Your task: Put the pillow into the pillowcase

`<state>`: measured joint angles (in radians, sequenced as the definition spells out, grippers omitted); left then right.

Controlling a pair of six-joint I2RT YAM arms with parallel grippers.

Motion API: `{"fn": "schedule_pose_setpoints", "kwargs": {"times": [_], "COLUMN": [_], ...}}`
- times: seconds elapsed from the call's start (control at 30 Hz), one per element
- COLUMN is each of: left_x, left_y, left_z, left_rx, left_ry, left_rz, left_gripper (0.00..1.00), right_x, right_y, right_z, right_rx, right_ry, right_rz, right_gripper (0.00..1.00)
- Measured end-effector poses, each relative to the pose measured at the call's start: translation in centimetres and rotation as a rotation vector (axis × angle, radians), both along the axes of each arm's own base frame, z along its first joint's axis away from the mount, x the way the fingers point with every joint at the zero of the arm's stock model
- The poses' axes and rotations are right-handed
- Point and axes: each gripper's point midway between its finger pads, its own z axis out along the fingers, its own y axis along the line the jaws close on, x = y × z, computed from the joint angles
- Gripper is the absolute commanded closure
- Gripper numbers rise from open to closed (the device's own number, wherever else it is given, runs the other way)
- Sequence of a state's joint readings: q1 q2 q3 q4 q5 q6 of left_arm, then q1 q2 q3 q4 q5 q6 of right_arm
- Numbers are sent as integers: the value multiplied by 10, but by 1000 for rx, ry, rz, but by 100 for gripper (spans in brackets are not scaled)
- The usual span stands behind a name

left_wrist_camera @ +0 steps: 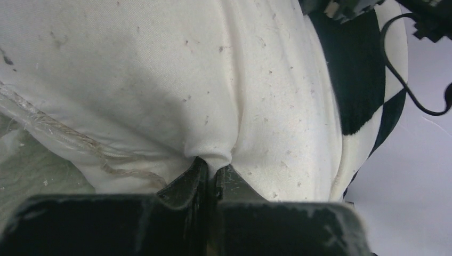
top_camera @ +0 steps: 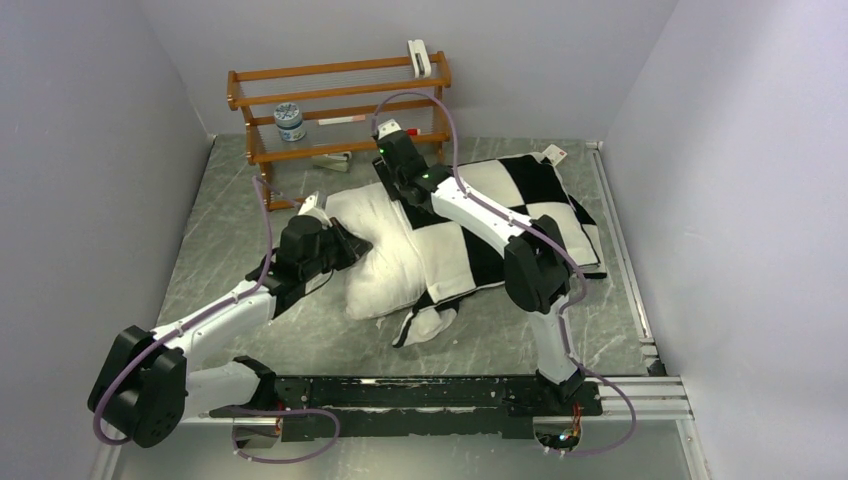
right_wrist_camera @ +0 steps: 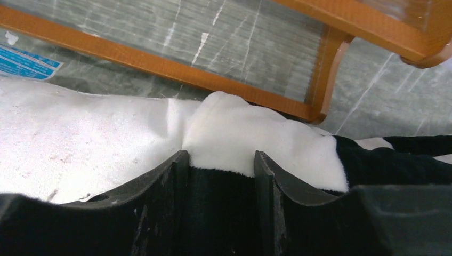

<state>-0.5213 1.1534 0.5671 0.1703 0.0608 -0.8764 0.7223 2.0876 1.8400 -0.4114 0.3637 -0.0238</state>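
Note:
The plain white pillow [top_camera: 378, 262] lies mid-table, its right part inside the black-and-white checkered pillowcase [top_camera: 520, 205]. My left gripper [top_camera: 352, 243] is at the pillow's left end. In the left wrist view that gripper [left_wrist_camera: 215, 165] is shut on a pinched fold of the pillow [left_wrist_camera: 160, 80], with the pillowcase [left_wrist_camera: 357, 80] beyond it. My right gripper [top_camera: 385, 165] is at the far edge of the pillowcase mouth. In its wrist view the right gripper [right_wrist_camera: 221, 154] stands with its jaws apart, the plush pillowcase [right_wrist_camera: 250, 130] lying between them beside the pillow [right_wrist_camera: 80, 133].
A wooden rack [top_camera: 340, 100] stands at the back of the table, holding a small patterned jar [top_camera: 290, 122], with a white clip [top_camera: 420, 57] on its top rail. The rack's rail [right_wrist_camera: 213, 80] runs just beyond the right gripper. Walls close in on both sides.

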Motion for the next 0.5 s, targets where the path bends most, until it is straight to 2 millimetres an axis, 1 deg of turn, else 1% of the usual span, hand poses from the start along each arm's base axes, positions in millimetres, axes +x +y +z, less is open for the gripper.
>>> {"fn": "schedule_pose_setpoints", "kwargs": {"times": [0.03, 0.07, 0.13, 0.17, 0.2, 0.3, 0.4, 0.5], "left_x": [0, -1, -1, -1, -1, 1, 7, 13], "left_y": [0, -1, -2, -3, -3, -6, -10, -17], "left_z": [0, 0, 0, 0, 0, -5, -9, -12], "left_rx": [1, 1, 0, 0, -1, 3, 12, 16], "left_ry": [0, 0, 0, -1, -2, 5, 19, 30], "left_rz": [-1, -3, -7, -8, -9, -13, -15, -25], "left_gripper": [95, 95, 95, 95, 95, 95, 95, 95], "right_x": [0, 1, 2, 4, 4, 5, 4, -7], "right_y": [0, 1, 2, 4, 6, 12, 20, 27], "right_z": [-4, -8, -10, -8, -6, 3, 17, 27], "right_rx": [-4, -7, -12, -11, -10, 10, 71, 201], "right_ry": [7, 13, 19, 19, 19, 22, 33, 67], "right_rz": [2, 4, 10, 12, 20, 36, 59, 83], "right_gripper": [56, 65, 88, 96, 100, 100, 100, 100]}}
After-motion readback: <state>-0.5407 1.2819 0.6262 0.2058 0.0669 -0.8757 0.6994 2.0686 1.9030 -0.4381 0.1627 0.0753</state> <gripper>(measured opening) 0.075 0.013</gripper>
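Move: The pillowcase hem lies right between the open right fingers, level with them and a centimetre or so down. From that hand the bare end of the pillow bulges about 12 cm back and 6 cm lower, straight back, and the rack's bottom rail runs some 5 cm ahead and 15 cm below. The left hand, already pinching the pillow, has the middle of the pillowcase mouth about 10 cm to its right, level with it fore and aft and hardly lower. The right hand dips the last centimetre onto the far stretch of the hem, shuts its wide-open fingers on the cloth, then lifts about 3.5 cm from its lowest point while drawing left nearly 3 cm over the pillow's bare end, the wrist rolling some 10 degrees so its left side rises. Still pinching the pillow, the left hand first stays almost in place, then pushes right, forward and down by about 2.5 cm in all, feeding the pillow towards the pillowcase mouth. ##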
